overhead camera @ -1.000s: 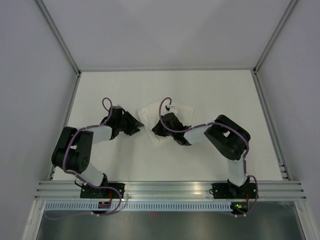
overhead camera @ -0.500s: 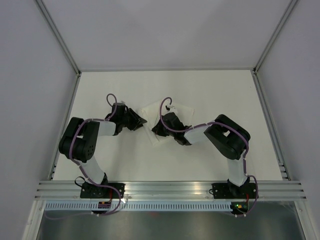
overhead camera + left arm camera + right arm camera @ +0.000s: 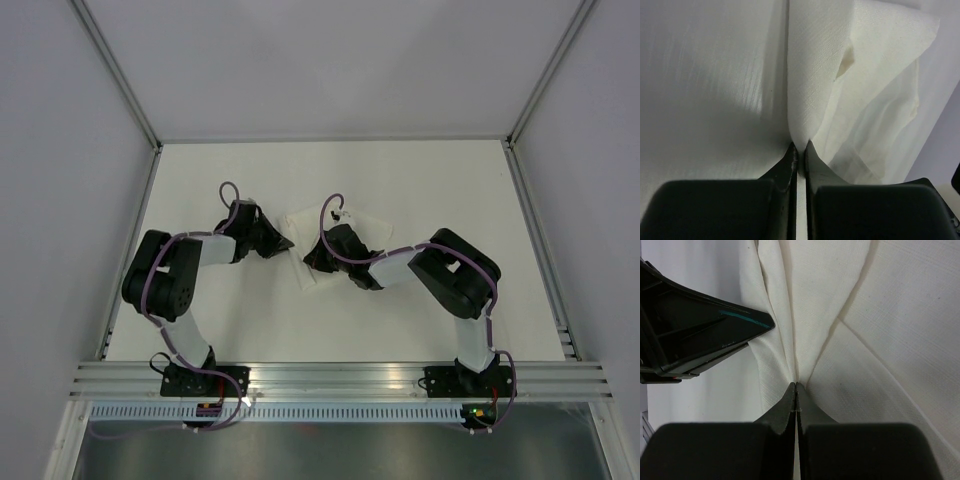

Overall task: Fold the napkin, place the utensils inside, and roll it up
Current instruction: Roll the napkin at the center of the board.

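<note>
The white napkin [image 3: 302,225] lies crumpled at the table's middle, between my two grippers. My left gripper [image 3: 286,243] is at its left edge and is shut on a pinch of cloth. In the left wrist view the jaws [image 3: 800,146] meet on a fold of the napkin [image 3: 840,75], which rises away from them. My right gripper [image 3: 312,262] is shut on the napkin [image 3: 865,340], and creases fan out from its tips [image 3: 796,385]. The left gripper [image 3: 765,322] shows there as a black wedge with a thin teal streak. No utensils are in view.
White walls with aluminium posts [image 3: 128,90] close in the table [image 3: 420,180] on three sides. A metal rail [image 3: 340,378] runs along the near edge, where both arm bases are bolted. Purple cables [image 3: 228,190] loop over both arms.
My left arm has swung right and away from the base to the napkin's left edge, and its gripper has closed on the cloth. The right arm and its grip have not moved.
</note>
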Robot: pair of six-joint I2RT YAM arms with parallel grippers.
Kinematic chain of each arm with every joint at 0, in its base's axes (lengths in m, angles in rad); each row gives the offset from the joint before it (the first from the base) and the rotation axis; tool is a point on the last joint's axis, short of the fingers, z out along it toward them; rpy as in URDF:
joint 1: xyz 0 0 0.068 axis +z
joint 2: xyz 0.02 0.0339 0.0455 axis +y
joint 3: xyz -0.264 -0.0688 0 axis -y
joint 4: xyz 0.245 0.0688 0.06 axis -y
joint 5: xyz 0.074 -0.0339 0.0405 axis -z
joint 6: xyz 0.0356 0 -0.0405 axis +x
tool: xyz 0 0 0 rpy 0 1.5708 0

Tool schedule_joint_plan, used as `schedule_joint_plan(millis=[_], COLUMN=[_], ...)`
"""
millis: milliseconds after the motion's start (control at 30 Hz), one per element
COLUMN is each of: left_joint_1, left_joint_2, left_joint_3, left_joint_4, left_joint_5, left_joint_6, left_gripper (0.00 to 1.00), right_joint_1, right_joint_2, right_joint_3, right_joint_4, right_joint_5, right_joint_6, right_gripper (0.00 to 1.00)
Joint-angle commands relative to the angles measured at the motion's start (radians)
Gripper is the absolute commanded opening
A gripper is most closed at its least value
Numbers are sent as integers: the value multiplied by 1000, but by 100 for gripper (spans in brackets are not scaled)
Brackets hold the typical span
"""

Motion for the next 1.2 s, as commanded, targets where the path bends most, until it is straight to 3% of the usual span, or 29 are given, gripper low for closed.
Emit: schedule_joint_plan(millis=[0, 100, 233, 533, 633, 833, 1167], left_joint_1=[-36, -66, -101, -157, -174, -187, -243], left_joint_2=[26, 28, 36, 83, 103, 129, 207], left_joint_3=[79, 171, 296, 463, 510, 587, 711], left_joint_4=[-208, -388, -588, -836, -906, -1024, -1176], left_joint_5=[-94, -201, -289, -444, -482, -530, -632], left_joint_6=[97, 151, 175, 188, 189, 191, 185], left_gripper=[2, 2, 2, 2, 2, 2, 2], right_joint_1=[7, 10, 12, 93, 153, 266, 490], right_joint_2=[89, 48, -47, -205, -266, -363, -161], right_joint_3=[-70, -59, -44, -21, -37, -90, 140], right_joint_4=[-353, -384, -421, -439, -436, -341, -431], right_joint_5=[0, 37, 116, 333, 474, 581, 799], right_joint_6=[-81, -122, -200, -300, -306, -379, -457], right_gripper=[1, 2, 19, 38, 39, 39, 38])
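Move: The left fingers have just closed on the napkin roll about midway along its left edge. The roll's near end lies some 9 cm back and 2 cm right of them, about 1 cm lower. From the right fingers, shut at the roll's inner side, that near end is about 5 cm back and 1 cm left, nearly level; the flat part of the napkin is centred some 5 cm ahead and 8 cm right. Back and to the right, the right hand opens to over a third, comes free of the napkin, then rises and swings left again to finish about 10 cm back and 6 cm up, fingers turned to point mostly forward at the roll's near end. The left hand keeps its pinch on the roll, tilting about 45 degrees until its fingers point nearly straight down, while easing a few centimetres back and left with a slight lift. ##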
